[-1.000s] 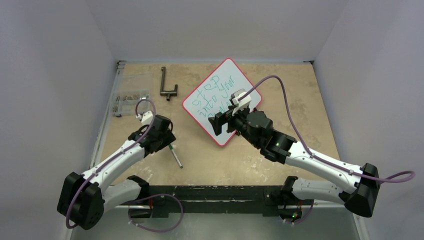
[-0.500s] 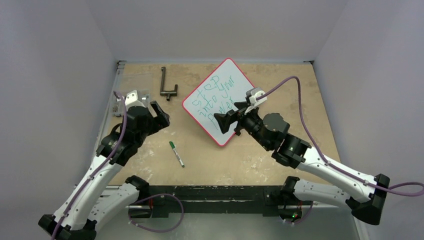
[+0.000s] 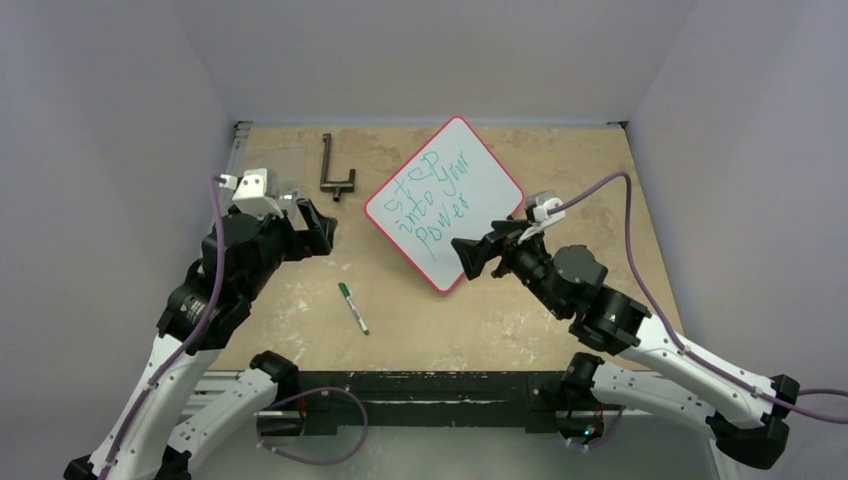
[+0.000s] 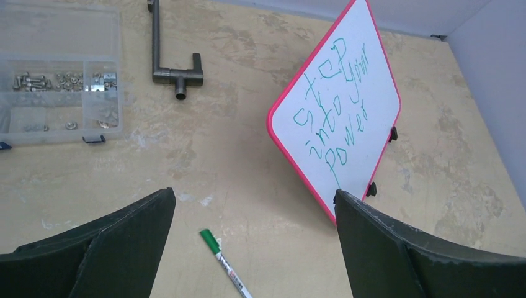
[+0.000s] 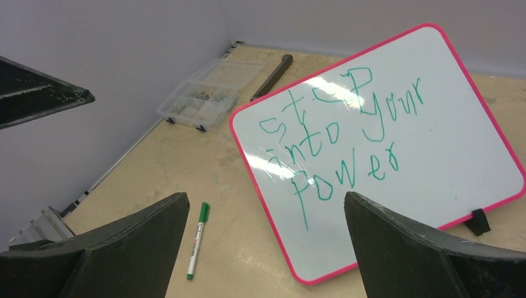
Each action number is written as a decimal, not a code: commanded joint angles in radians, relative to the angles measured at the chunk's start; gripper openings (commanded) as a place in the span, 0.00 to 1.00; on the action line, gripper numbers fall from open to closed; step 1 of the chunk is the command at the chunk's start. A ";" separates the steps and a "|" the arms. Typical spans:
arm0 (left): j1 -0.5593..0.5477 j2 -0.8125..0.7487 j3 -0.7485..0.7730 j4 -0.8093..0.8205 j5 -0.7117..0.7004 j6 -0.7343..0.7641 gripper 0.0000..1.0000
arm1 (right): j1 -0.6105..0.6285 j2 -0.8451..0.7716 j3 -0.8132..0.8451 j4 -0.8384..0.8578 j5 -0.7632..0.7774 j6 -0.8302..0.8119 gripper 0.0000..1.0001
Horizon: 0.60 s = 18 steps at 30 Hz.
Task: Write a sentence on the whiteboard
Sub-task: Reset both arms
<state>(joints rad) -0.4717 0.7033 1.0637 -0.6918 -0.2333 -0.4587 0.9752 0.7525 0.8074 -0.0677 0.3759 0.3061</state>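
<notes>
The whiteboard, white with a red rim, lies turned like a diamond at the table's back middle. The sentence stands on it in green, in three lines: "step into your power". A green-capped marker lies loose on the table, near and left of the board. My left gripper hovers open left of the board, holding nothing. By the board's near corner, my right gripper is also open and holds nothing.
A clear parts box with small hardware sits at the back left against the wall. A dark metal pipe piece lies behind the left gripper. Grey walls close in the table on three sides.
My left gripper opened, rose and drew back left, leaving the marker lying on the table. My right gripper pulled back off the board toward the near right.
</notes>
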 commanded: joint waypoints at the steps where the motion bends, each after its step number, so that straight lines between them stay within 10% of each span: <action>1: 0.004 -0.023 -0.023 0.097 0.028 0.094 1.00 | 0.000 -0.086 -0.077 -0.057 -0.007 0.093 0.99; 18: 0.004 -0.085 -0.096 0.130 0.084 0.157 1.00 | 0.000 -0.245 -0.308 -0.068 0.009 0.254 0.99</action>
<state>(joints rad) -0.4713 0.6296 0.9730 -0.5987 -0.1593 -0.3283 0.9752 0.5159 0.4995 -0.1658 0.3679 0.5262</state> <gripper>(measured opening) 0.998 0.987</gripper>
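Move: The marker lies on the table about 8 cm to the left hand's right, 4 cm back and some 30 cm below; the dark L-shaped tool is around 36 cm ahead of that hand, almost in line. From the right hand, the whiteboard's middle is about 22 cm ahead, 8 cm left and 24 cm lower, while the marker lies some 31 cm left and 2 cm back. Down towards the table on the near side of the whiteboard goes the empty right hand, sinking about 10 cm while drawing back and to its right by some 3 cm each, its fingers tipping down by roughly 13 degrees and staying wide open. The left hand stays nearly in place above the marker's area, open, only turning slightly clockwise and tipping up. Neither touches anything. ##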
